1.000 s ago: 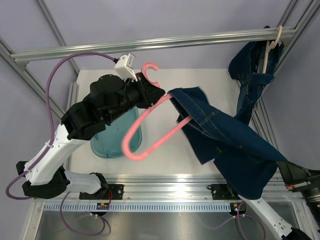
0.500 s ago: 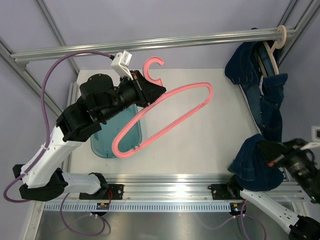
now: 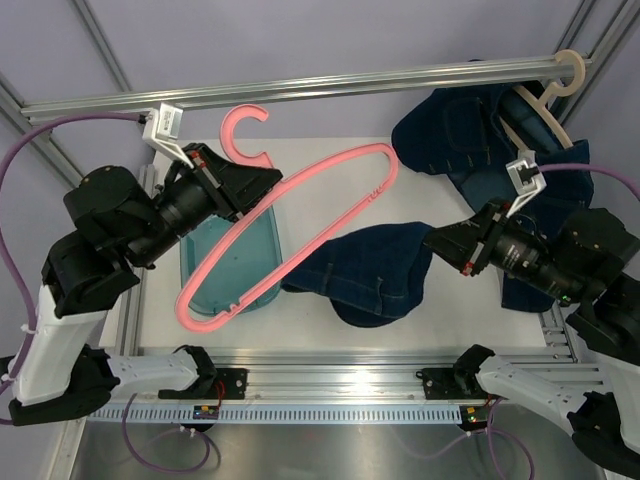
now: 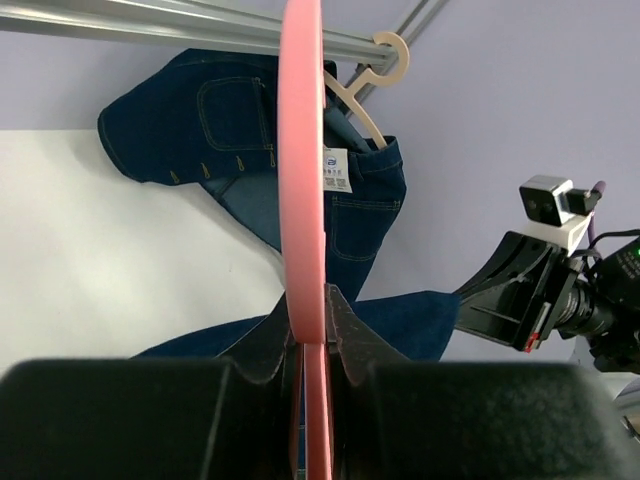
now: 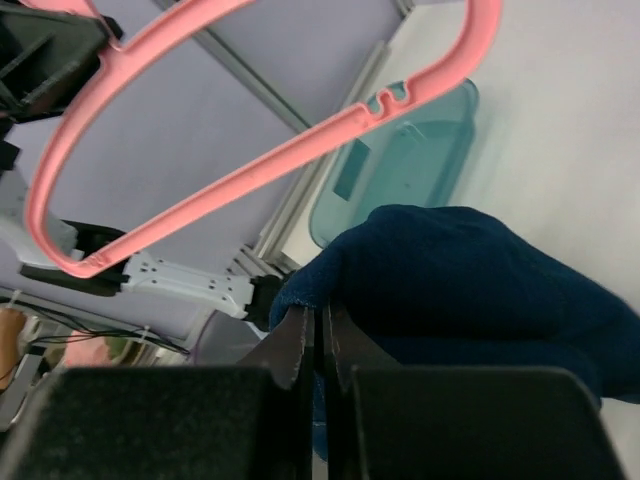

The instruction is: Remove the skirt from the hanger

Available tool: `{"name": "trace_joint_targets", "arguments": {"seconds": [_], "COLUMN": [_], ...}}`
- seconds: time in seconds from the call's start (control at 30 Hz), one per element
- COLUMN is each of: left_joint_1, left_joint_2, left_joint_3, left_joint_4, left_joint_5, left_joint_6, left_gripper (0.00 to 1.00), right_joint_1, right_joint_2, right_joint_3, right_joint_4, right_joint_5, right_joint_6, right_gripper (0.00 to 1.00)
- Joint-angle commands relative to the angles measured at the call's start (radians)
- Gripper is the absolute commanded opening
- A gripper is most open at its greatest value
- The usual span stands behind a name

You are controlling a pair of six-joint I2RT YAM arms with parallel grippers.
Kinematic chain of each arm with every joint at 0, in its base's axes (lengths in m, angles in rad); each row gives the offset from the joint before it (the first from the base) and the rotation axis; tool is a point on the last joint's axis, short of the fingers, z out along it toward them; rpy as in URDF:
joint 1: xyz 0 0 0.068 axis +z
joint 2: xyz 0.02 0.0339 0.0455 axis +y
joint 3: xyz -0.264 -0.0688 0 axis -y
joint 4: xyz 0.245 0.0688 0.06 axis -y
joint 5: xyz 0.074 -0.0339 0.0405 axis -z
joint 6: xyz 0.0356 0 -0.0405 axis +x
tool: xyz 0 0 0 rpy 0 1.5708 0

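The pink hanger (image 3: 330, 195) is bare and held in the air, tilted, over the left half of the table. My left gripper (image 3: 268, 182) is shut on it just below the hook; in the left wrist view the pink bar (image 4: 302, 150) runs up from between the closed fingers (image 4: 345, 335). The dark denim skirt (image 3: 370, 270) hangs in the air over the white table, apart from the hanger. My right gripper (image 3: 432, 240) is shut on the skirt's right edge. In the right wrist view the skirt (image 5: 450, 285) is pinched at the fingertips of my right gripper (image 5: 320, 322), with the hanger (image 5: 250, 170) above.
A teal bin (image 3: 225, 265) sits on the table's left side under the hanger. Another denim garment (image 3: 470, 135) hangs on a beige hanger (image 3: 560, 75) from the metal rail (image 3: 300, 90) at the back right.
The skirt has come off the hanger's end. My right gripper pulled it away to the near right, then brought it back over the table. My left arm lifted the bare hanger leftward.
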Motion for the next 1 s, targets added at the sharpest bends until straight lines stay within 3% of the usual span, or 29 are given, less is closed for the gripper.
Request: {"name": "trace_joint_targets", "arguments": {"seconds": [0.0,0.2,0.43,0.47,0.5,0.53,0.57,0.63,0.8,0.9,0.97], "left_joint_1": [-0.001,0.001,0.001,0.001,0.001,0.001,-0.001,0.001,-0.007,-0.065,-0.119], "left_joint_2": [-0.022,-0.063,-0.117,-0.120,-0.122,-0.120,-0.116,-0.093,-0.045,-0.004,0.035], "left_joint_3": [0.034,0.074,0.028,0.019,0.009,0.003,-0.004,-0.004,-0.046,-0.057,-0.032], "left_joint_4": [-0.014,-0.052,-0.009,-0.006,0.001,0.001,0.000,-0.009,0.021,0.047,0.041], "left_joint_5": [-0.059,-0.122,-0.093,-0.090,-0.090,-0.098,-0.105,-0.130,-0.210,-0.357,-0.486], "left_joint_6": [0.032,0.049,0.046,0.046,0.043,0.041,0.046,0.049,0.037,0.037,0.052], "left_gripper": [0.00,0.00,0.00,0.00,0.00,0.00,0.00,0.00,0.00,0.00,0.00], "right_joint_1": [0.007,0.007,0.007,0.007,0.007,0.007,0.005,0.007,0.005,0.008,0.007], "right_joint_2": [0.066,0.080,0.065,0.068,0.075,0.080,0.085,0.089,0.011,-0.007,0.020], "right_joint_3": [0.061,-0.034,-0.128,-0.148,-0.155,-0.160,-0.165,-0.163,-0.206,-0.260,-0.232], "right_joint_4": [0.190,0.294,0.283,0.270,0.236,0.213,0.191,0.150,0.390,0.585,0.608], "right_joint_5": [-0.132,-0.152,-0.093,-0.085,-0.080,-0.050,-0.033,-0.024,-0.151,-0.211,-0.257], "right_joint_6": [0.023,0.047,0.037,0.033,0.041,0.058,0.073,0.115,0.266,0.381,0.411], "right_gripper": [0.00,0.00,0.00,0.10,0.31,0.72,0.98,1.00,1.00,0.99,1.00]}}
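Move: The right hand holds the skirt, already off its hanger; the bare table spot for it lies almost straight below, about 1 cm ahead, 1 cm left and 44 cm down. From that hand the teal basket stands roughly 19 cm ahead, 37 cm left and 42 cm down, and the pink hanger some 19 cm left, level fore and aft, 5 cm higher. From the left hand the spot is about 22 cm right, 3 cm back, 52 cm down. Right hand carries skirt about 5 cm left, sinks, releases it, rises; left hand swings hanger left, then right. ##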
